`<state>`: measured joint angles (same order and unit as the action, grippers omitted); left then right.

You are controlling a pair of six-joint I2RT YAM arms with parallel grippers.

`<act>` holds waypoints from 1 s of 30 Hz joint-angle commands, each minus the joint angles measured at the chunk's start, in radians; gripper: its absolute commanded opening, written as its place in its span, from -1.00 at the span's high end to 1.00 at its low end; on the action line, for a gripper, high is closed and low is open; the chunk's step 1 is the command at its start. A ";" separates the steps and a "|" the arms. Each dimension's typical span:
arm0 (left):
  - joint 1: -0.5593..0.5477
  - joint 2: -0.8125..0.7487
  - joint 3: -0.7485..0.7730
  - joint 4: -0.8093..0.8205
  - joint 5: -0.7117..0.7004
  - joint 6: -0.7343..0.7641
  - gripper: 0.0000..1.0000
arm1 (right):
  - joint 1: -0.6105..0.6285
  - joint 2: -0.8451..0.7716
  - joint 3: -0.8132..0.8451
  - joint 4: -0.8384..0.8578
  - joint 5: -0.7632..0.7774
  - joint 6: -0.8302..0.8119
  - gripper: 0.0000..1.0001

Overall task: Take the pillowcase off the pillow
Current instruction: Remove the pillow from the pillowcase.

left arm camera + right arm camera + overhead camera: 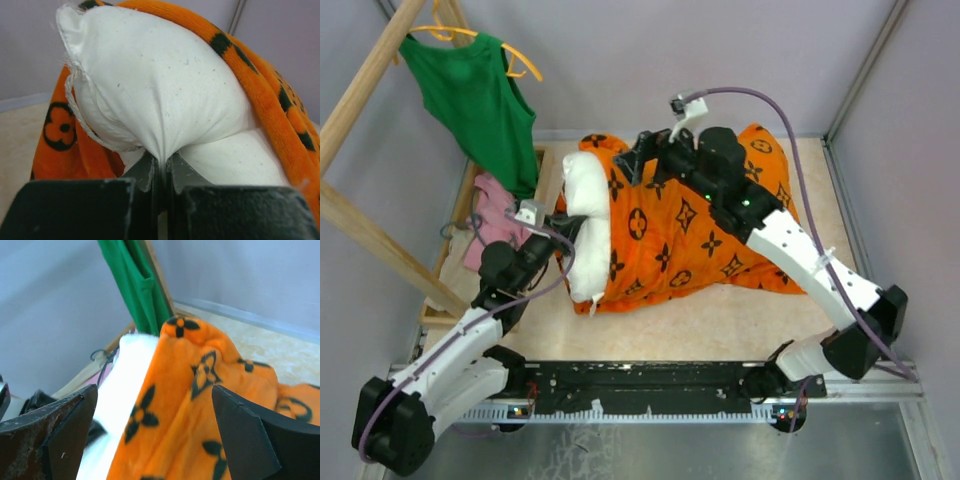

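Note:
The orange pillowcase (690,235) with black flower motifs lies across the middle of the table. The white pillow (588,220) sticks out of its left end. My left gripper (563,238) is shut on a pinch of the pillow's white fabric (160,85), which bunches into the jaws (165,162), with the pillowcase (270,100) draped behind. My right gripper (645,160) hovers over the far left part of the pillowcase. Its fingers (155,405) stand wide open above the orange pillowcase (190,410) and the pillow's edge (122,390), gripping nothing.
A green tank top (475,100) hangs on a yellow hanger from a wooden rack (360,220) at the far left. A pink cloth (495,215) lies at the rack's foot, beside the left gripper. Grey walls close in the back and right.

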<state>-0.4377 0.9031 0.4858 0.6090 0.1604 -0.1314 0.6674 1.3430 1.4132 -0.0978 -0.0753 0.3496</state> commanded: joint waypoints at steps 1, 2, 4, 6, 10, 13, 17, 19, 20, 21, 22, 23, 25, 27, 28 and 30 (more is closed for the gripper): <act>-0.007 -0.114 -0.120 0.242 0.129 -0.090 1.00 | 0.049 0.142 0.112 -0.017 0.057 -0.095 -0.90; -0.006 -0.126 -0.124 0.240 0.142 -0.093 1.00 | 0.055 0.174 0.130 -0.018 0.054 -0.102 -0.90; -0.006 -0.140 -0.119 0.211 0.159 -0.087 1.00 | 0.064 0.234 0.153 -0.013 0.054 -0.113 -0.88; -0.008 -0.148 -0.118 0.184 0.167 -0.075 1.00 | 0.076 0.284 0.178 -0.012 0.061 -0.123 -0.88; -0.007 -0.157 -0.107 0.161 0.154 -0.036 1.00 | 0.081 0.361 0.193 -0.027 0.173 -0.075 -0.81; -0.007 -0.183 -0.089 0.115 0.162 -0.025 1.00 | 0.054 0.325 0.118 0.017 0.278 -0.032 -0.41; -0.008 -0.232 -0.109 0.103 0.143 -0.024 1.00 | -0.048 0.223 -0.022 0.091 0.274 0.049 0.09; -0.008 -0.254 -0.102 0.078 0.149 -0.021 1.00 | -0.099 0.188 -0.087 0.110 0.270 0.074 0.29; -0.009 -0.268 -0.096 0.065 0.150 -0.021 1.00 | -0.123 0.172 -0.113 0.114 0.273 0.083 0.47; -0.008 -0.284 -0.089 0.050 0.152 -0.022 1.00 | -0.145 0.159 -0.141 0.116 0.278 0.095 0.56; -0.009 -0.303 -0.082 0.037 0.149 -0.025 1.00 | -0.164 0.145 -0.169 0.117 0.281 0.104 0.62; -0.008 -0.321 -0.078 0.022 0.139 -0.029 1.00 | -0.182 0.134 -0.195 0.120 0.284 0.112 0.65; -0.008 -0.363 -0.071 -0.001 0.100 -0.039 1.00 | -0.207 0.115 -0.243 0.122 0.292 0.128 0.66; -0.007 -0.408 -0.070 -0.021 0.076 -0.040 1.00 | -0.225 0.111 -0.274 0.116 0.292 0.139 0.67; -0.008 -0.426 -0.069 -0.030 0.062 -0.042 1.00 | -0.228 0.113 -0.274 0.104 0.287 0.146 0.67; -0.008 -0.455 -0.062 -0.048 0.021 -0.053 1.00 | -0.229 0.116 -0.268 0.099 0.253 0.147 0.61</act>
<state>-0.4503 0.5484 0.3477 0.4229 0.2790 -0.1829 0.4828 1.4750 1.1511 -0.0078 0.1005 0.4923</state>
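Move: Below the open right hand, about 6 cm ahead and 6 cm to its left, the pillowcase mouth rim lies some 12 cm lower. The pillow's bare white part is roughly 12 cm left, about level fore and aft and 20 cm down; the pillowcase body is about 14 cm right, 4 cm ahead and 20 cm down. From the left hand, still pinching the pillow, the rim is about 10 cm ahead, 7 cm right, at much the same height. Swooping down about 12 cm, forward and left onto the pillowcase mouth, the right hand closes its wide-open fingers on the rim, then drags it some 15 cm right, sinking a little and turning clockwise. Meanwhile the left hand keeps its pinch on the pillow and draws back about 7 cm towards its base. ##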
